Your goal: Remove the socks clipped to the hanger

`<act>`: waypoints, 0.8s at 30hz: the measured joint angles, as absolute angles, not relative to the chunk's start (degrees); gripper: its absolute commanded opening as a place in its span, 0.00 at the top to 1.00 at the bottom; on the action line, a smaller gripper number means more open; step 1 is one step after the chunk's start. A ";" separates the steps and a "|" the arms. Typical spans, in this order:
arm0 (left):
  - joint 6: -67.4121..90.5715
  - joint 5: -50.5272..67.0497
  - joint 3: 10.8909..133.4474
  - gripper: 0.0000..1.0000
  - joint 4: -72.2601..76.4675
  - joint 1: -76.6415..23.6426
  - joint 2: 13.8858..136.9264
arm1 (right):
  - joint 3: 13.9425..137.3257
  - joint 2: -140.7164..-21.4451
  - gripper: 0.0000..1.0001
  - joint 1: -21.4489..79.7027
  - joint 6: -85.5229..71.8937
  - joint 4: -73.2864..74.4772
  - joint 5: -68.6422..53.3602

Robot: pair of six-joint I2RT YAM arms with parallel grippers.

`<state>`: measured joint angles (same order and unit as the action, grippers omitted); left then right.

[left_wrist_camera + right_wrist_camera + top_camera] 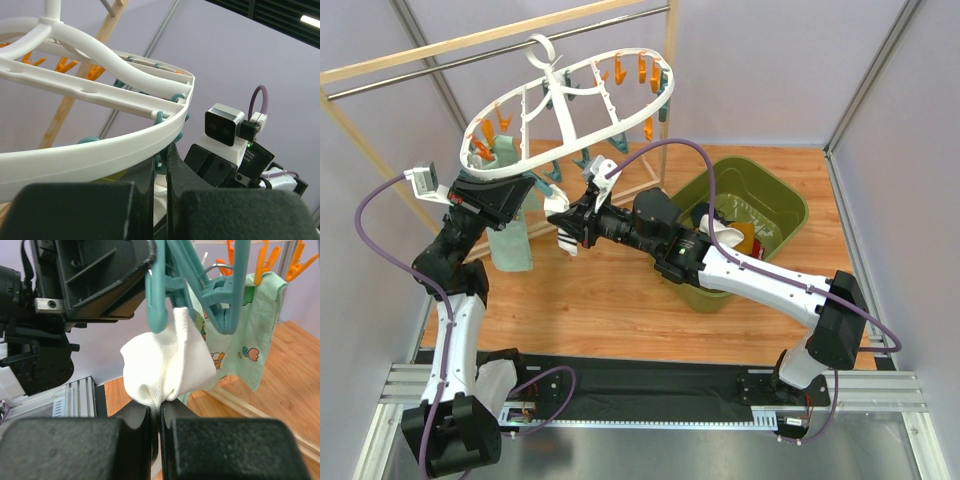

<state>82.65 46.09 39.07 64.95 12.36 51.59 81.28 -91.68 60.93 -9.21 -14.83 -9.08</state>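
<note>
The white oval hanger (575, 105) hangs by its hook from the rail, with orange and teal clips along its rim (100, 150). Under its near rim a white sock (167, 365) hangs from a teal clip (157, 295). My right gripper (159, 407) is shut on the sock's middle. My left gripper (161, 161) is shut on that teal clip just below the rim, beside the right gripper (568, 225). A mint green printed cloth (510, 240) hangs clipped at the hanger's left (247, 335).
An olive green bin (785, 200) at the right holds several socks. The wooden and metal rail (500, 45) crosses the back. Purple walls stand on both sides. The left arm (460, 290) rises at the near left.
</note>
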 measured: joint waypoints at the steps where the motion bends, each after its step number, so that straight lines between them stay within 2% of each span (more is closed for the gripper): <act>1: 81.97 45.84 39.07 1.00 64.01 12.36 50.68 | 81.28 -91.68 1.00 60.93 -9.21 -14.83 -9.08; 14: 79.05 45.52 39.53 1.00 58.83 12.36 48.99 | 79.09 -90.76 1.00 60.93 -9.23 -14.83 -9.08; 19: 77.52 45.82 40.10 1.00 56.31 12.36 48.82 | 70.65 -85.21 1.00 60.93 -9.23 -12.21 -8.34; 24: 74.17 46.04 40.99 1.00 51.40 12.36 47.29 | 62.92 -75.22 0.99 59.09 -9.52 -3.51 -3.90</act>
<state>74.17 46.04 40.99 51.40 12.36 47.29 62.92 -75.22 59.09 -9.52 -3.51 -3.90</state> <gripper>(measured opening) 0.040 0.024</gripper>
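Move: My right hand already pinches the white striped sock; the green basket it goes to lies some 33 cm to its right, 13 cm ahead and 30 cm below. The teal clip is about 6 cm left of my right hand, 2 ahead and 6 above, and the green cloth hangs about 13 cm left and 8 ahead, at hand height. The clip sits in my left fingertips, its middle only about 2 cm right. I keep the sock pinched in my right hand and, after a short hold, draw it down out from under the teal clip, then sweep right towards the basket, some 9 cm right and 7 cm down in all, fingertips dipping about 10 degrees. My left hand stays near its place, fingers still shut on the clip, easing about 1 cm back and then forward again. ##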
